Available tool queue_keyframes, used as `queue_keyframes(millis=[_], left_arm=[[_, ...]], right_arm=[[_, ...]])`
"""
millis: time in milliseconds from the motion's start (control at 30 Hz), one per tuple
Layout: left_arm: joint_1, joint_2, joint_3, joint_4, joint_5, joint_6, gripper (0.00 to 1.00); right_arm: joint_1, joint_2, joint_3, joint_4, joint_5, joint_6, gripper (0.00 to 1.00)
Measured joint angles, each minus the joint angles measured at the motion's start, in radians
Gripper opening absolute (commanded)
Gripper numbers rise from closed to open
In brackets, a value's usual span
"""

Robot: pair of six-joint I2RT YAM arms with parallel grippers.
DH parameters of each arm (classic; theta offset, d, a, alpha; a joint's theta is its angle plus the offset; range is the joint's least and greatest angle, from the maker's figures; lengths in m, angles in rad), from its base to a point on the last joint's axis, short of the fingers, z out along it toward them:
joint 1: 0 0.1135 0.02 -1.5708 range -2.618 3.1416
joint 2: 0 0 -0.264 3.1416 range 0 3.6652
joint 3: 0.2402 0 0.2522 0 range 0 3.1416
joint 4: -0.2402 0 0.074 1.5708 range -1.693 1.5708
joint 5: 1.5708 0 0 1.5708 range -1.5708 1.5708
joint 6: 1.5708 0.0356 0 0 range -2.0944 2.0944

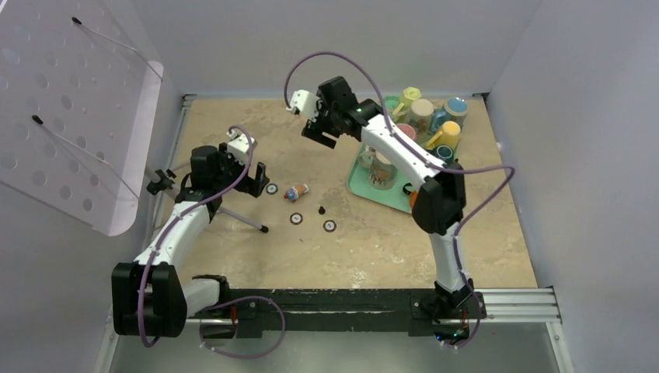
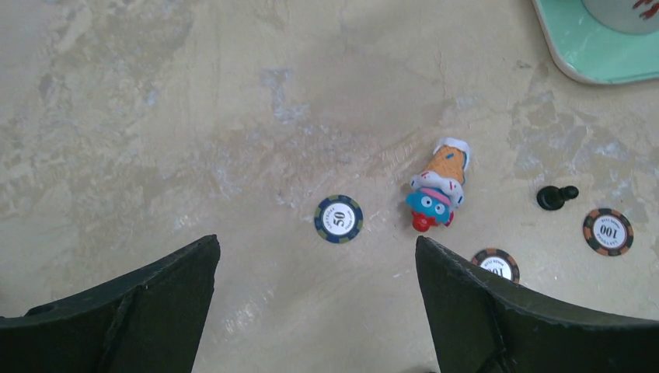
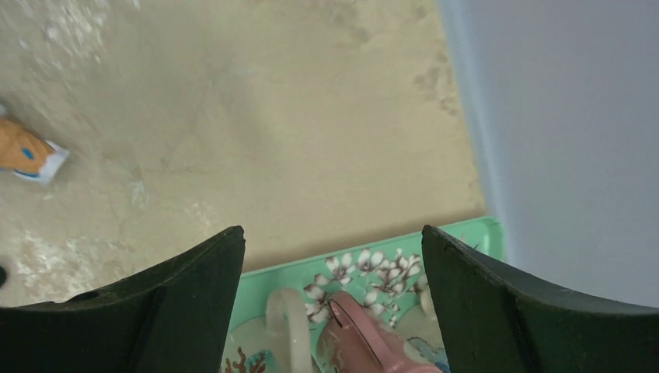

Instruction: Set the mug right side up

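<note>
A green tray [image 1: 359,180] at the back right holds several mugs. A white mug with a coral pattern [image 1: 381,168] stands at the tray's near left; I cannot tell which way up it is. A pink mug [image 1: 405,130] is behind it. In the right wrist view the white mug's handle [image 3: 291,326] and the pink mug [image 3: 365,346] show at the bottom edge, on the flowered tray [image 3: 373,268]. My right gripper [image 1: 320,137] [image 3: 332,233] is open and empty, over the table just left of the tray. My left gripper [image 1: 256,180] [image 2: 317,241] is open and empty, well above the table.
A small ice-cream toy [image 1: 296,192] [image 2: 439,186], a black pawn [image 1: 322,210] [image 2: 556,196] and three poker chips [image 1: 296,218] [image 2: 339,218] lie mid-table. Yellow [image 1: 445,134], blue [image 1: 455,107] and other mugs crowd the tray's back. Walls close in at back and right.
</note>
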Motion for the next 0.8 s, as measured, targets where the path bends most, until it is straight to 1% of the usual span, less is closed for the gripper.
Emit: queue_keyframes(millis=[100, 167, 300, 400, 533, 667, 800], left_arm=[[0.0, -0.001, 0.0, -0.043, 0.008, 0.005, 0.99], [0.0, -0.006, 0.0, -0.057, 0.013, 0.006, 0.99], [0.0, -0.028, -0.001, -0.056, 0.021, 0.014, 0.99], [0.0, -0.043, -0.001, -0.055, 0.029, 0.019, 0.99], [0.0, -0.044, -0.003, -0.053, 0.04, 0.019, 0.99], [0.0, -0.044, -0.009, -0.052, 0.048, 0.019, 0.98], [0.0, -0.044, -0.01, -0.049, 0.048, 0.019, 0.98]], right_arm=[[0.001, 0.156, 0.129, -0.132, 0.045, -0.03, 0.87], [-0.003, 0.239, 0.186, -0.203, 0.074, -0.042, 0.87], [-0.01, 0.322, 0.206, -0.314, 0.117, -0.05, 0.91], [-0.017, 0.328, 0.18, -0.357, 0.152, -0.051, 0.92], [-0.031, 0.327, 0.174, -0.366, 0.189, -0.05, 0.92], [-0.055, 0.324, 0.161, -0.372, 0.201, -0.05, 0.91], [-0.072, 0.296, 0.105, -0.406, 0.193, -0.047, 0.9]])
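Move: The coral-print mug, in the tray's near left corner, lies about 18 cm to the right hand's right, 3 cm back and some 19 cm below. The pink mug stands beyond it, about 24 cm to the hand's right, 7 cm ahead and as far below. From the left hand, the coral-print mug is roughly 36 cm to the right, 10 cm ahead and 10 cm lower. Towards the coral-print mug's handle on its left side, the right hand drops about 15 cm while swinging right, then slides on right at nearly level height, roughly 10 cm sideways in all. The wrist tips some 35 degrees so the fingers point steeply down; they stay wide open, and no touch can be seen. ##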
